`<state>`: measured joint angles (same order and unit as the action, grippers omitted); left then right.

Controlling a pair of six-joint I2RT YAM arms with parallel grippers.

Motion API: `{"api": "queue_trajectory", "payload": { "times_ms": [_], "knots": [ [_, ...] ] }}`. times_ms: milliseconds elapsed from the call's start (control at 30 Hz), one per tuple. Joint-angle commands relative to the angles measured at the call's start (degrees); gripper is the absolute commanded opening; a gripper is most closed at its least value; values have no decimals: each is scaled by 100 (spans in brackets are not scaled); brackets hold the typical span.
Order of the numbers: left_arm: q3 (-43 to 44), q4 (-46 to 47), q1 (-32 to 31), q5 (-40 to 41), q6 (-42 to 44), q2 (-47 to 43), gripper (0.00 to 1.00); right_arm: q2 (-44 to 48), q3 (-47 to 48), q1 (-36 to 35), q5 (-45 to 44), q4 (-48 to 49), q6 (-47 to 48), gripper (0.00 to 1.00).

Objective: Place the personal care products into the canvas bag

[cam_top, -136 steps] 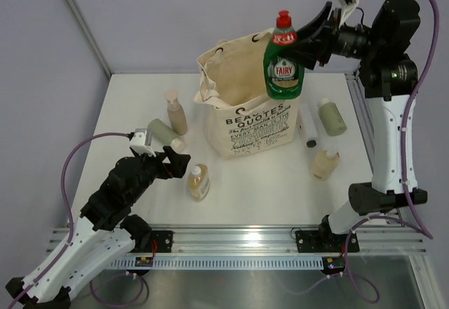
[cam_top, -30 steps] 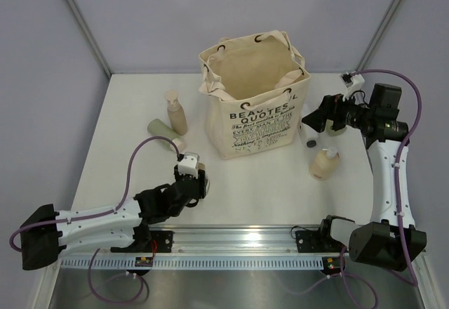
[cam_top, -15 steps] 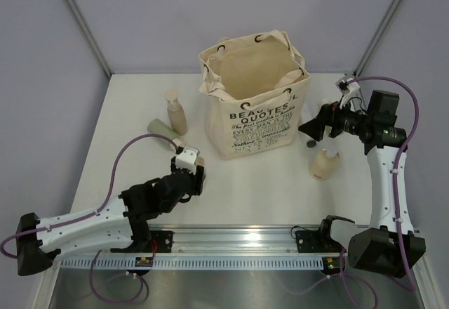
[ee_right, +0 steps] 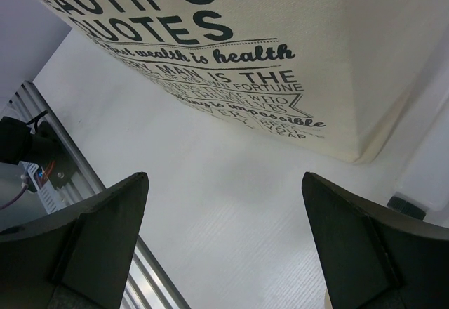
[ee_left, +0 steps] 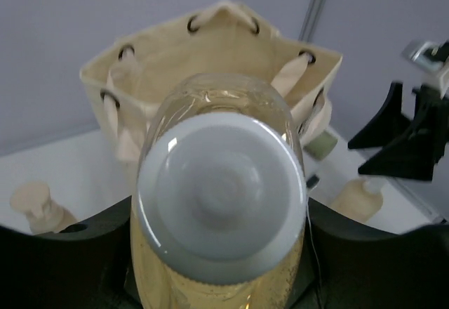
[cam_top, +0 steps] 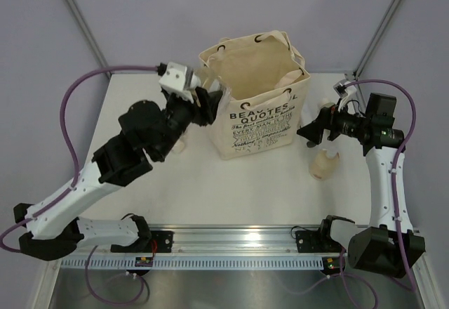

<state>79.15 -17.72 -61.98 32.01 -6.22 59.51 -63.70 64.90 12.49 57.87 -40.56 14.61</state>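
Observation:
My left gripper is raised beside the left rim of the canvas bag and is shut on an amber bottle with a white cap. In the left wrist view the bag's open mouth lies just beyond the bottle. My right gripper is open and empty, low over the table to the right of the bag. Below it stands a cream bottle. A beige pump bottle stands left of the bag, mostly hidden by my left arm in the top view. In the right wrist view the bag's printed side fills the top.
A white tube with a black cap lies right of the bag, close to my right gripper. A sage-green tube lies behind it. The metal rail runs along the near table edge.
My left arm has lifted the amber bottle from the table's front up to the bag's left rim. My right gripper has barely moved and stays open.

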Motion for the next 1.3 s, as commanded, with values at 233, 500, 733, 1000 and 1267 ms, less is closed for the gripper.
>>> {"api": "queue_trajectory", "payload": {
  "times_ms": [233, 500, 733, 1000, 1267],
  "knots": [
    [4034, 866, 2198, -3041, 157, 3056, 0, 139, -153, 25, 375, 241, -116, 99],
    [4873, 743, 2533, -5326, -459, 4762, 0, 218, -197, 25, 243, 294, -108, 99],
    [3784, 515, 2366, -5513, -292, 4851, 0, 148, -224, 25, -144, -223, 533, 99],
    [3106, 410, 2287, -5126, -292, 5149, 35, -80, 65, 34, -706, -234, 490, 100],
    [2965, 488, 2207, -4836, -442, 5264, 79, -704, 698, 131, -2365, 92, -494, 100]
  ]
}}
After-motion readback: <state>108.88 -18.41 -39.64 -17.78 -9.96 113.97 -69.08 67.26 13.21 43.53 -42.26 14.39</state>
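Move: The canvas bag, where the held amber bottle is to go, has its middle about 18 cm ahead of the left hand, 15 to its right and 28 below. A tan pump bottle stands 18 cm ahead, 12 left and 36 below; a green bottle lies 12 ahead, 15 left and 41 below. From the right hand, the white tube is roughly 10 cm ahead, 1 right, 25 below; the bag is 10 ahead, 15 left, 11 below. The amber bottle, still pinched, is carried up and forward by the left hand over the bag's rim, then right and about 30 cm down inside, the wrist tipping down and turning clockwise, some 30 degrees each; there the fingers open. Late on, the empty, open right hand eases right, down and forward, turning clockwise. ##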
